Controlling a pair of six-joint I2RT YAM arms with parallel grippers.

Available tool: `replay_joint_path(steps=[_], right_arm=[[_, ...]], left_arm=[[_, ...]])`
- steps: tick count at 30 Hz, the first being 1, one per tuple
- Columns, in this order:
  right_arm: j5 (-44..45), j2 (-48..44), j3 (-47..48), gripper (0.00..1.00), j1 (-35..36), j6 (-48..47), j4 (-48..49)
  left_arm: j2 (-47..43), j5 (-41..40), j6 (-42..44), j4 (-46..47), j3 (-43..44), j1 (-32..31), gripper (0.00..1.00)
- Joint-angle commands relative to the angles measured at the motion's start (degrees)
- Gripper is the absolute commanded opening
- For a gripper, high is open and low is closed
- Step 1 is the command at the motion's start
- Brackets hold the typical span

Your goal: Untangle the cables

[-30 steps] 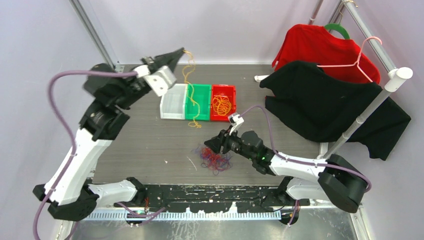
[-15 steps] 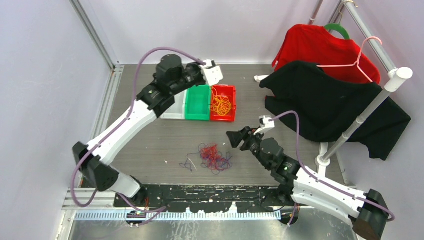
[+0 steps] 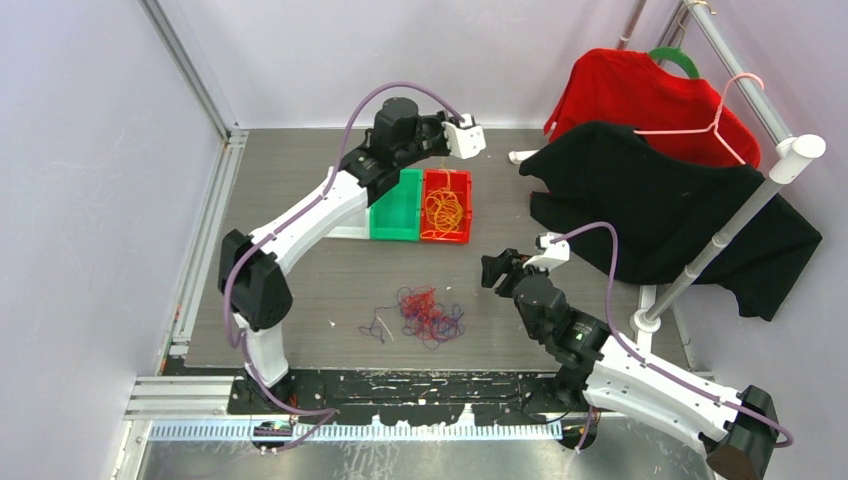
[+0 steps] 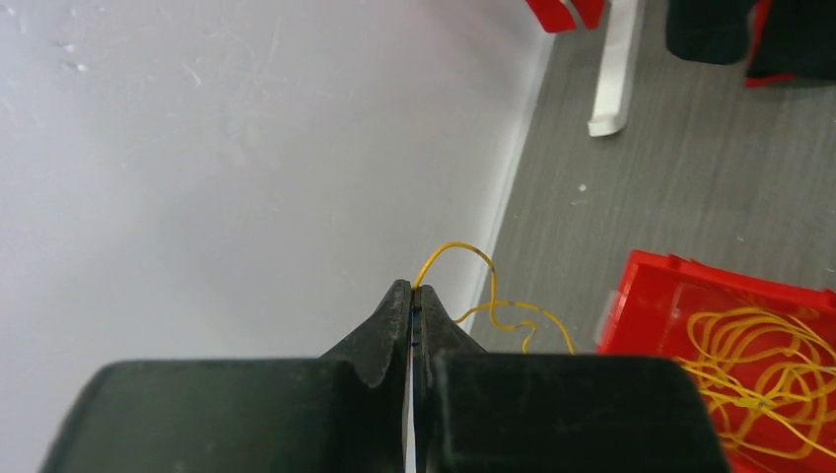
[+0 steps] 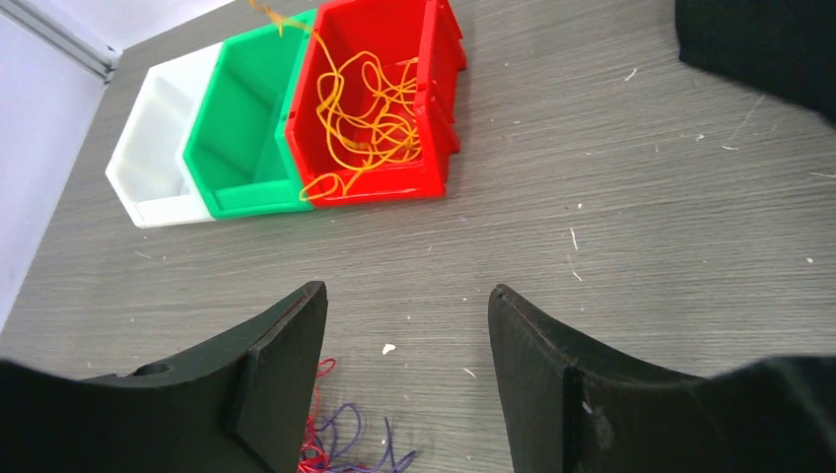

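My left gripper (image 3: 462,137) hovers behind the red bin (image 3: 462,234), shut on one thin orange-yellow cable (image 4: 471,250) that curls from its tip (image 4: 414,290) down toward that bin. More orange-yellow cables (image 3: 443,208) lie coiled in the red bin (image 5: 439,69). A tangle of red and purple-blue cables (image 3: 424,314) rests on the grey table, with its edge showing by my right fingers (image 5: 335,439). My right gripper (image 3: 497,271) is open with nothing in it, to the right of and apart from that tangle (image 5: 406,296).
A green bin (image 3: 397,208) and a white bin (image 5: 153,148) stand left of the red one. A rack with black (image 3: 650,205) and red garments (image 3: 640,95) fills the right side, its white foot (image 4: 613,69) on the floor near the back wall.
My left arm swung right from over the white bin to behind the red bin, carrying the yellow cable. My right gripper pulled back from the tangle and opened wider.
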Motion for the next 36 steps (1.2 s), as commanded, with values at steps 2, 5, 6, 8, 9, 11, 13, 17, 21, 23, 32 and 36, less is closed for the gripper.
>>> replay_joint_path(steps=[2, 5, 6, 8, 9, 11, 13, 17, 21, 23, 32, 36], right_arm=[[2.9, -0.7, 2.3, 0.67, 0.1, -0.5, -0.8], [3.0, -0.7, 2.0, 0.67, 0.0, -0.5, -0.9], [3.2, -0.7, 1.8, 0.67, -0.1, -0.5, -0.8], [3.2, -0.7, 1.7, 0.67, 0.0, -0.4, -0.9], [3.2, -0.7, 1.6, 0.67, 0.0, -0.4, -0.9], [3.2, -0.9, 1.5, 0.67, 0.0, -0.3, -1.2], [3.3, -1.1, 1.4, 0.67, -0.1, -0.1, -1.6], [3.5, -1.5, 1.0, 0.67, -0.1, 0.2, -2.2], [4.3, -1.6, 1.0, 0.67, -0.2, 0.4, -2.8], [4.4, -1.6, 1.0, 0.67, -0.2, 0.4, -2.9], [3.1, 4.4, 2.2, 0.69, -2.4, 1.7, 0.4], [-1.7, 9.3, 3.6, 0.66, -5.8, 3.1, 2.0]], left_arm=[[4.1, -2.1, 2.4, 5.4, 10.4, 0.7, 0.0], [5.4, -2.4, 2.4, 5.1, 12.9, 1.2, 0.0], [5.5, -2.3, 2.7, 5.2, 12.5, 1.2, 0.0], [5.1, -1.9, 3.6, 6.0, 10.7, 1.2, 0.0], [4.9, -1.8, 3.7, 6.5, 9.5, 1.2, 0.0], [4.2, -1.6, 4.0, 7.0, 7.0, 1.2, 0.0], [3.7, -1.8, 5.5, 7.8, 4.0, 1.2, 0.0], [3.9, -3.4, 7.0, 8.1, 0.0, 1.5, 0.0], [4.6, -4.2, 7.5, 7.8, -3.1, 2.1, 0.0], [4.9, -4.3, 7.5, 7.8, -4.1, 2.3, 0.0], [4.8, -3.2, 5.8, 5.6, -6.7, 2.4, 0.0], [4.7, -1.4, 4.3, 2.2, -7.8, 1.7, 0.0]])
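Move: The red box is almost straight under the left gripper, which still pinches the yellow cable: about 2 cm farther out, 1 cm to its left and some 31 cm down. Side by side with the red box, at the same depth and distance out, stand the green box, about 14 cm to the gripper's left, and the white box, about 24 cm left. From the right gripper, the red box lies roughly 24 cm ahead, 10 cm left and 14 cm lower. Keep the left fingers shut on the end of the yellow cable and carry it about 3 cm forward while rising slightly. Then lower it some 13 cm towards the red box, drifting a little left and rolling the wrist about 10 degrees so its left side rises. Let the empty, open right gripper sink about 3 cm and ease slightly right. ##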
